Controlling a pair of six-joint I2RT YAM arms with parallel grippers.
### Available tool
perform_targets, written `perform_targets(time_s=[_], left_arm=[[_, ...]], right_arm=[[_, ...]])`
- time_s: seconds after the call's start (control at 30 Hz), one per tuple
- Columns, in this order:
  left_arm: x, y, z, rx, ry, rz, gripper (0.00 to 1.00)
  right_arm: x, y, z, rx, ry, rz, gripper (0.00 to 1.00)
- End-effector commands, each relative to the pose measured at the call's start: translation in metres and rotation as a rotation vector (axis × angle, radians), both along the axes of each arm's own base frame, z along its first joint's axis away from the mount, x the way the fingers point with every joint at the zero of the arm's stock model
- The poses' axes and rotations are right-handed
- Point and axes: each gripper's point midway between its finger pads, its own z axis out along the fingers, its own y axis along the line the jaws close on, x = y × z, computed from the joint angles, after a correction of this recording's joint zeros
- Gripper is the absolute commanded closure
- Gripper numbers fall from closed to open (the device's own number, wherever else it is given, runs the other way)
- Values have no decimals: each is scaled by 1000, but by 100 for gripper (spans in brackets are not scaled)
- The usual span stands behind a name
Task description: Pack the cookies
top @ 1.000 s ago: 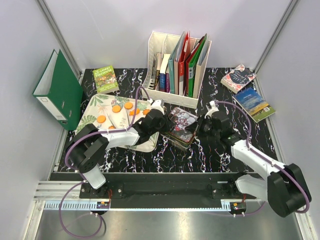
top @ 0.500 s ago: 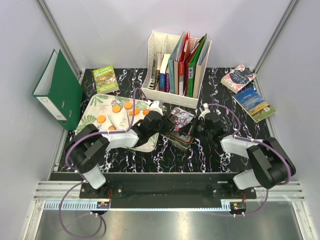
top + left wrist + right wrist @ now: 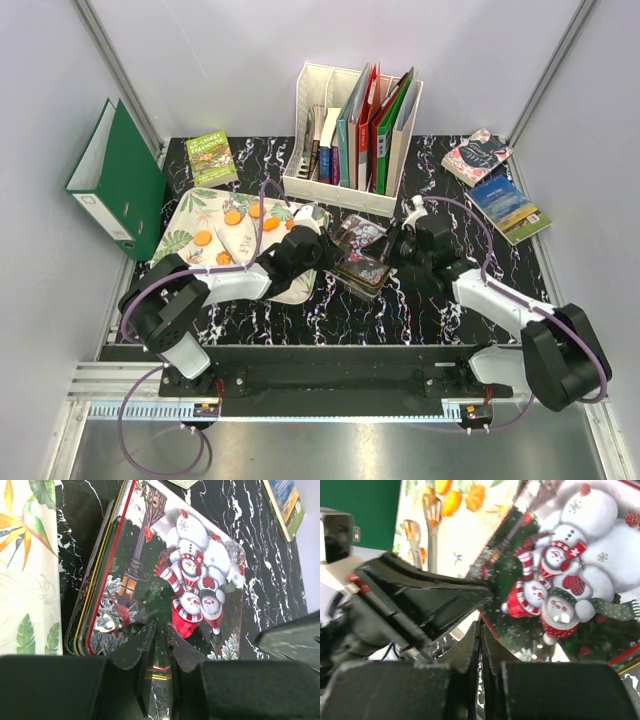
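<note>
The cookies (image 3: 232, 217) are several orange discs on the leaf-print tray (image 3: 185, 225) at the left; a few also show in the right wrist view (image 3: 475, 497). No green or black ones show. A tin with a snowman lid (image 3: 360, 255) lies between my grippers. My left gripper (image 3: 322, 245) sits at the tin's left edge. Its fingers (image 3: 142, 645) stand a narrow gap apart over the lid's rim (image 3: 160, 672), with nothing between them. My right gripper (image 3: 396, 250) is at the tin's right edge. It is shut, its fingertips (image 3: 476, 630) above the lid (image 3: 570, 580).
A white file holder (image 3: 320, 185) with folders stands behind the tin. A green binder (image 3: 120, 180) leans at the far left and a green book (image 3: 212, 158) lies beside it. Two books (image 3: 478, 155) lie at the back right. The tray's edge (image 3: 25, 580) borders the tin.
My right gripper has moved left, above the tin's right part. My left arm has shifted slightly, its gripper staying at the tin's left edge.
</note>
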Motion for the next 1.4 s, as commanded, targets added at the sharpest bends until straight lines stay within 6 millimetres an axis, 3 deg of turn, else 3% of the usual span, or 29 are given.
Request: perform_targets(time_s=[0.0,0.03,0.1,0.13,0.2,0.3,0.43,0.57,0.6,0.93,1.07,1.1,1.13,1.23,1.3,1.37], left_arm=[[-15,18,-31,58,72,17,81],[-16,19,-34,59,77,19,81],[-18,20,-38,65,84,20,82],[-18,21,-39,67,88,20,82],[-20,22,-42,74,96,19,83],[-22,25,-45,81,104,26,84],[-19,33,-35,78,62,53,84],[-11,38,-8,101,-4,72,75],[-5,38,2,100,-27,83,74],[7,45,59,109,-146,112,64],[5,60,79,143,-162,149,51],[6,64,80,158,-163,165,44],[5,67,84,165,-169,169,37],[1,79,83,209,-147,197,15],[-2,87,76,240,-127,212,1],[-7,94,70,264,-100,224,1]], right_arm=[[-9,3,-42,-39,83,28,93],[-16,3,-68,-52,131,38,93],[-30,6,-97,-58,219,70,94],[-39,5,-123,-86,293,81,96],[-51,5,-142,-92,350,107,96],[-51,6,-146,-68,348,89,96],[-34,10,-111,-35,252,66,95],[-17,11,-72,-46,158,51,90],[-8,14,-53,-38,113,50,87],[5,9,11,-55,-11,23,72],[6,-3,34,-89,-82,-20,63],[5,-7,43,-90,-110,-31,61],[4,-14,40,-128,-112,-51,60],[1,-27,48,-173,-146,-83,52],[-4,-35,51,-199,-168,-91,42],[-5,-43,52,-223,-183,-113,37]])
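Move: The lidded cookie tin's middle lies about 3 cm ahead and 5 cm right of the left hand, some 4 cm below. It is about 3 cm ahead, 2 cm left and 9 cm below the right hand. From the left hand, the leaf-print tray's middle is roughly 25 cm left and 4 cm ahead, and the file rack's about 22 cm ahead and 3 cm right. The right hand dips 6 cm towards the lid, then rises 10; left leaves the tin leftward and upward; both open. ##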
